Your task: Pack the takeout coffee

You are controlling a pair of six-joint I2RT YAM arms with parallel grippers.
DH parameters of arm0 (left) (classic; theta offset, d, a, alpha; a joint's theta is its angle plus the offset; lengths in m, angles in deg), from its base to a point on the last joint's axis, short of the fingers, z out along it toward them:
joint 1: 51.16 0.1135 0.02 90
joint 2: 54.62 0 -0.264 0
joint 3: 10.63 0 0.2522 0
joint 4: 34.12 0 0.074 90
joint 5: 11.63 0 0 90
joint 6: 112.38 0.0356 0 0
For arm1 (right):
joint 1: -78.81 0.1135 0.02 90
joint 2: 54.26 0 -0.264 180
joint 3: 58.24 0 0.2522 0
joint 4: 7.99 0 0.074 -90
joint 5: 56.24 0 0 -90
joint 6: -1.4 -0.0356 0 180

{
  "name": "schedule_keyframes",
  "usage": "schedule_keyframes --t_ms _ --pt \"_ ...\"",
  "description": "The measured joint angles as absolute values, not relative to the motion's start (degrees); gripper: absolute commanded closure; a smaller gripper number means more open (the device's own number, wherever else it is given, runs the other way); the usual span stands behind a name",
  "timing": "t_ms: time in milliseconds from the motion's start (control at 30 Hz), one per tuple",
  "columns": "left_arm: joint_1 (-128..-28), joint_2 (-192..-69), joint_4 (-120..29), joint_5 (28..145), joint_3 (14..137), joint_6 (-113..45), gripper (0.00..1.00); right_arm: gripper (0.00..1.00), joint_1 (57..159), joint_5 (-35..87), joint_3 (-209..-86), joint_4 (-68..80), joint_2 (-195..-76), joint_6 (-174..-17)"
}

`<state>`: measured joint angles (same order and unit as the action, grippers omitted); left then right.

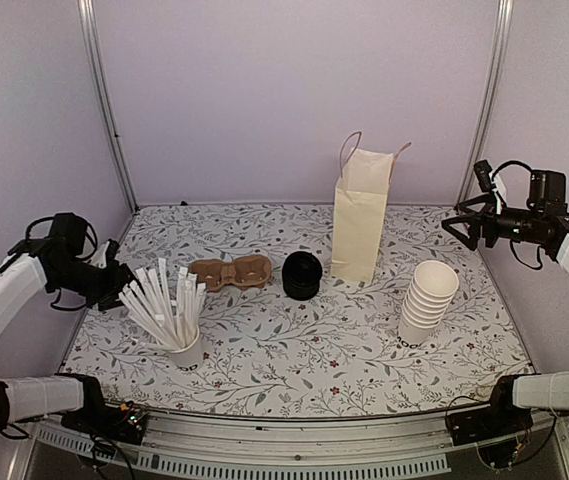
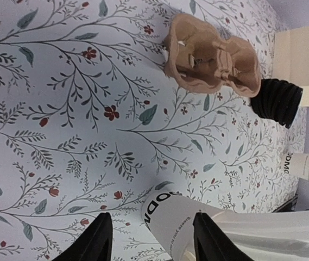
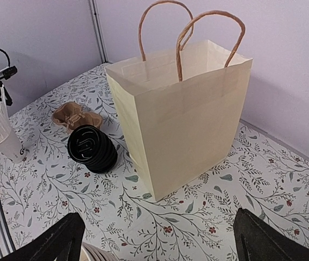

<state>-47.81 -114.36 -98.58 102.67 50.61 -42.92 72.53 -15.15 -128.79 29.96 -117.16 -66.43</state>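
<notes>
No takeout coffee with a black lid shows in any view. My left gripper (image 1: 119, 288) hangs at the table's left side, just left of a white cup of stir sticks (image 1: 186, 352). In the left wrist view the lettered base of that cup (image 2: 170, 217) lies beyond the partly open left gripper (image 2: 151, 215), and nothing is held. My right gripper (image 1: 459, 228) is raised at the far right, wide open and empty. In the right wrist view the right gripper (image 3: 158, 215) looks down towards the paper bag (image 3: 181, 114).
The cream paper bag (image 1: 359, 225) with handles stands upright at the back centre. A stack of black lids (image 1: 302, 275) lies left of it, and a brown cardboard carrier (image 1: 230, 272) further left. A stack of lidless white cups (image 1: 426, 305) stands front right.
</notes>
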Motion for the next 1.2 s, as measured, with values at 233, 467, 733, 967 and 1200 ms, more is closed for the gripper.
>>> schedule_keyframes --t_ms 233,467,733,967,1200 --pt "-54.8 -113.8 -98.9 107.0 46.8 -42.0 0.51 0.01 72.5 -16.4 -128.8 30.2 -117.9 -66.0" --pt "-59.1 -115.1 -98.3 109.4 46.8 -41.1 0.57 0.01 72.5 -17.2 -128.8 30.3 -118.4 -66.0" --pt "-64.0 -119.8 -97.7 107.0 46.9 -41.3 0.8 0.01 72.5 -17.2 -128.8 30.8 -118.4 -66.0" --pt "-65.2 -120.6 -97.6 102.8 48.5 -41.8 0.96 0.01 72.5 -17.2 -128.8 31.1 -118.4 -66.0" --pt "-65.3 -122.6 -97.5 97.9 54.0 -41.4 1.0 0.01 72.5 -17.4 -128.8 31.1 -118.5 -66.0"
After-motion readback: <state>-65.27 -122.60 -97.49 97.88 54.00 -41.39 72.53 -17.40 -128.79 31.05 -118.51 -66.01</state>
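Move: The straw cup stands about 12 cm to the left hand's right, 4 cm nearer the robot and, at its middle, some 8 cm lower. From that hand the brown cup carrier lies roughly 17 cm ahead, 21 cm to the right and 12 cm down; the black lids are about 16 cm ahead, 37 cm right and 11 cm down. For the right hand, the straw cup is around 60 cm to the left, 12 cm back and 23 cm below. The left hand swings right and back towards the straw cup, about 8 cm in all and sinking some 4 cm, turning around 20 degrees clockwise while its half-open fingers close and pinch the cup's wall at the rim on its near-left side. With the fingers shutting fully it then turns round and carries the cup forward about 3 cm and up about 2 cm, away from the robot and towards the brown carrier. ##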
